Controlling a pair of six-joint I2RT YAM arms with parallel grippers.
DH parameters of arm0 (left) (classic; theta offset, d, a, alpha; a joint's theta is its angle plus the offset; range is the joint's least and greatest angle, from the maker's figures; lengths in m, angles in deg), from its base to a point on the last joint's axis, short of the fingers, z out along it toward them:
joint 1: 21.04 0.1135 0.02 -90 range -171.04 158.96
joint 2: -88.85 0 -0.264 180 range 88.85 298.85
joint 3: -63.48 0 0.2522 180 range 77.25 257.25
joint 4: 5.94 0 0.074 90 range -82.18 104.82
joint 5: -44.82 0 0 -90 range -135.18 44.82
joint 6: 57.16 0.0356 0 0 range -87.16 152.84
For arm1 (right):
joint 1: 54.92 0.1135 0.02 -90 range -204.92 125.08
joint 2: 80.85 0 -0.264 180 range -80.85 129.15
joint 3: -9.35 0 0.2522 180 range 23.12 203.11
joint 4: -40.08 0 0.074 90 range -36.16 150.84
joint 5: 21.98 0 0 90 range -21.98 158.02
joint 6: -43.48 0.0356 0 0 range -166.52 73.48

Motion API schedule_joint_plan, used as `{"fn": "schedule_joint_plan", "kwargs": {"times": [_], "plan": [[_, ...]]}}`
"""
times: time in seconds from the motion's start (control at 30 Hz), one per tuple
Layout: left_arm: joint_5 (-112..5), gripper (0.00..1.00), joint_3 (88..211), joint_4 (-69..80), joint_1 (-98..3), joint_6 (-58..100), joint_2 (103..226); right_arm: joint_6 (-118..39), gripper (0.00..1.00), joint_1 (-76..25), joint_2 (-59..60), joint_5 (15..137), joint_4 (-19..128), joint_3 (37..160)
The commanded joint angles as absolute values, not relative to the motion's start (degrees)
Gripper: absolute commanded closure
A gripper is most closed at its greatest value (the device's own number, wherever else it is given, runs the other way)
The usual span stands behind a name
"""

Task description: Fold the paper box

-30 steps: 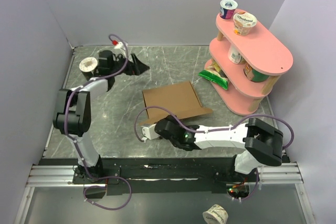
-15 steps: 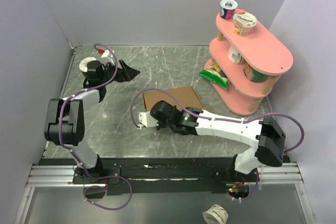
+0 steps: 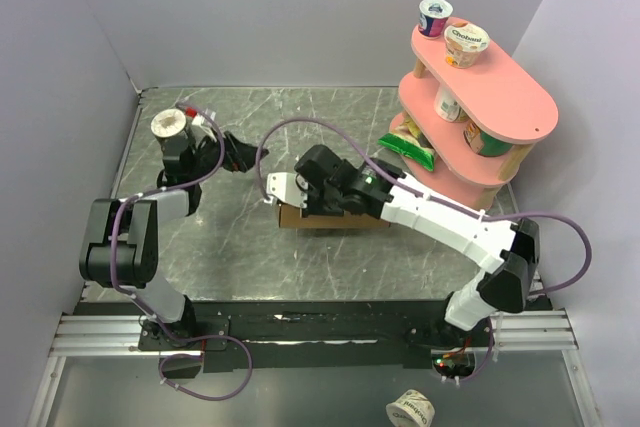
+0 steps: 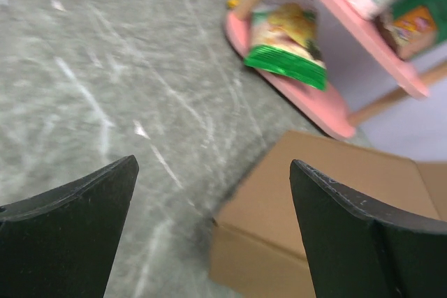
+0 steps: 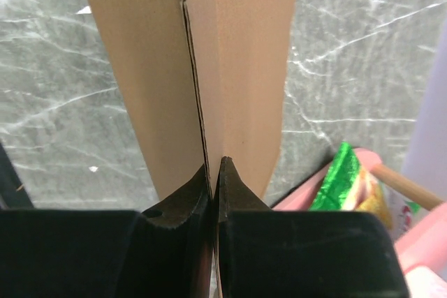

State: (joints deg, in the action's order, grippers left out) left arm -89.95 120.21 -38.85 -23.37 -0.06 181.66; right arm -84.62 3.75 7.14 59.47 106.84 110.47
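Observation:
The paper box [image 3: 340,220] is plain brown cardboard at the middle of the table, mostly hidden under my right arm in the top view. My right gripper [image 3: 298,203] is shut on the edge of a raised cardboard panel of the box [image 5: 230,47]; its jaws [image 5: 215,167] pinch the sheet's edge. My left gripper [image 3: 240,152] is open and empty, left of the box and apart from it. In the left wrist view the box's corner [image 4: 321,200] lies ahead between the spread fingers [image 4: 213,164].
A pink tiered shelf [image 3: 500,107] stands at the back right with yogurt cups [image 3: 466,43] on top and a green snack bag [image 3: 407,150] at its base. A white cup [image 3: 169,125] stands at the back left. Another cup [image 3: 410,409] lies off the table in front.
My right arm has swung from the box's near edge up and over toward the back, carrying the cardboard panel it grips. My left gripper has moved nearer, toward the box's left side.

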Motion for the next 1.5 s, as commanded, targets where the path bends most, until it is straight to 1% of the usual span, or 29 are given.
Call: {"fn": "schedule_joint_plan", "kwargs": {"times": [0.0, 0.03, 0.1, 0.13, 0.33, 0.37, 0.43, 0.5, 0.57, 0.67, 0.7, 0.73, 0.77, 0.8, 0.83, 0.87, 0.97, 1.0, 1.07, 1.13, 1.37, 1.47], "plan": [[-98.3, 0.04, 115.9, -58.0, -23.3, -6.3, 181.7, -82.6, 0.92, 0.1, 10.2, 66.4, 113.5, 116.5], [-98.9, 0.04, 114.0, -60.4, -23.3, -8.7, 182.3, -82.7, 0.92, -0.8, 10.6, 69.6, 114.0, 117.3], [-100.0, 0.04, 112.1, -66.2, -23.3, -10.7, 182.7, -82.7, 0.92, -3.3, 12.4, 71.9, 115.1, 119.6], [-100.6, 0.04, 110.7, -71.3, -23.3, -12.6, 183.4, -82.6, 0.92, -3.8, 13.3, 72.8, 116.0, 120.7], [-103.3, 0.04, 108.6, -86.3, -21.9, -21.2, 187.8, -82.2, 0.92, -8.9, 19.0, 79.5, 120.9, 129.0], [-103.7, 0.03, 108.4, -91.7, -21.6, -22.6, 188.5, -82.4, 0.92, -9.7, 19.8, 81.0, 121.4, 130.2], [-104.7, 0.02, 107.9, -96.1, -21.1, -25.9, 190.3, -82.6, 0.92, -11.8, 20.6, 82.8, 122.7, 131.5], [-105.4, 0.02, 107.6, -97.1, -21.2, -25.0, 190.6, -83.0, 0.92, -13.2, 21.6, 85.2, 123.5, 133.4], [-105.6, 0.01, 106.8, -93.0, -21.2, -22.5, 189.1, -83.3, 0.92, -14.5, 22.8, 86.5, 125.0, 135.3], [-104.4, 0.01, 105.9, -82.9, -21.1, -12.5, 184.0, -83.4, 0.92, -15.8, 24.4, 88.1, 126.3, 137.5], [-103.7, 0.01, 106.1, -72.0, -21.4, -4.5, 182.1, -83.7, 0.93, -16.2, 24.6, 88.7, 126.5, 137.9], [-102.8, 0.01, 106.2, -65.7, -21.8, 0.5, 177.9, -83.8, 0.93, -16.4, 25.1, 89.6, 126.8, 138.4], [-99.4, 0.01, 106.7, -57.4, -23.7, 6.2, 175.6, -83.9, 0.93, -16.9, 25.8, 90.1, 127.1, 139.3], [-97.2, 0.01, 107.7, -44.8, -24.9, 16.5, 173.5, -84.0, 0.93, -17.6, 25.9, 90.7, 127.7, 139.7], [-95.1, 0.01, 108.1, -40.6, -26.0, 20.1, 170.5, -84.1, 0.93, -18.1, 26.4, 91.7, 127.9, 140.3], [-94.8, 0.01, 108.0, -39.8, -26.8, 21.6, 169.9, -84.1, 0.93, -18.5, 26.5, 92.4, 128.2, 140.4], [-97.7, 0.03, 107.4, -44.8, -26.9, 20.1, 171.6, -84.8, 0.93, -20.4, 27.1, 95.3, 129.2, 141.6], [-100.1, 0.03, 109.5, -43.7, -26.8, 21.2, 173.5, -84.9, 0.93, -21.5, 27.3, 95.6, 130.2, 142.1], [-101.3, 0.03, 113.4, -36.9, -27.7, 25.0, 175.2, -85.3, 0.93, -22.6, 28.0, 96.8, 130.9, 143.2], [-100.7, 0.03, 115.2, -31.4, -28.9, 28.1, 175.9, -85.6, 0.94, -24.2, 28.1, 97.9, 131.1, 143.1], [-99.5, 0.04, 121.1, -27.4, -34.6, 32.2, 177.2, -86.5, 0.94, -26.0, 28.8, 100.3, 130.7, 143.1], [-96.0, 0.04, 124.0, -21.7, -36.5, 39.0, 179.7, -86.9, 0.95, -26.4, 28.8, 101.7, 131.0, 143.0]]}}
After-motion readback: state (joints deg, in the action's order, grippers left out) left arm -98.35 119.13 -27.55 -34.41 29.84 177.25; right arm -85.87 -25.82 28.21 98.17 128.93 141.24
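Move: Held by an edge in the right fingers, the paper box hangs with its middle about 6 cm below that hand, 1 cm ahead and 2 cm to its right. The green chip bag on the shelf lies some 20 cm ahead and 20 cm to the right of the right hand, about 16 cm lower. From the empty left hand the box's middle is roughly 17 cm right, 9 cm back and 5 cm lower. Keeping its pinch on the box edge, the right hand carries the box forward about 8 cm and some 4 cm to the right, almost level, while the wrist tips its fingers some 30 degrees to point straighter down. The left hand, wide open, backs off and dips, rises again, then swings right towards the box's left end, turning clockwise and rolling as it comes close. ##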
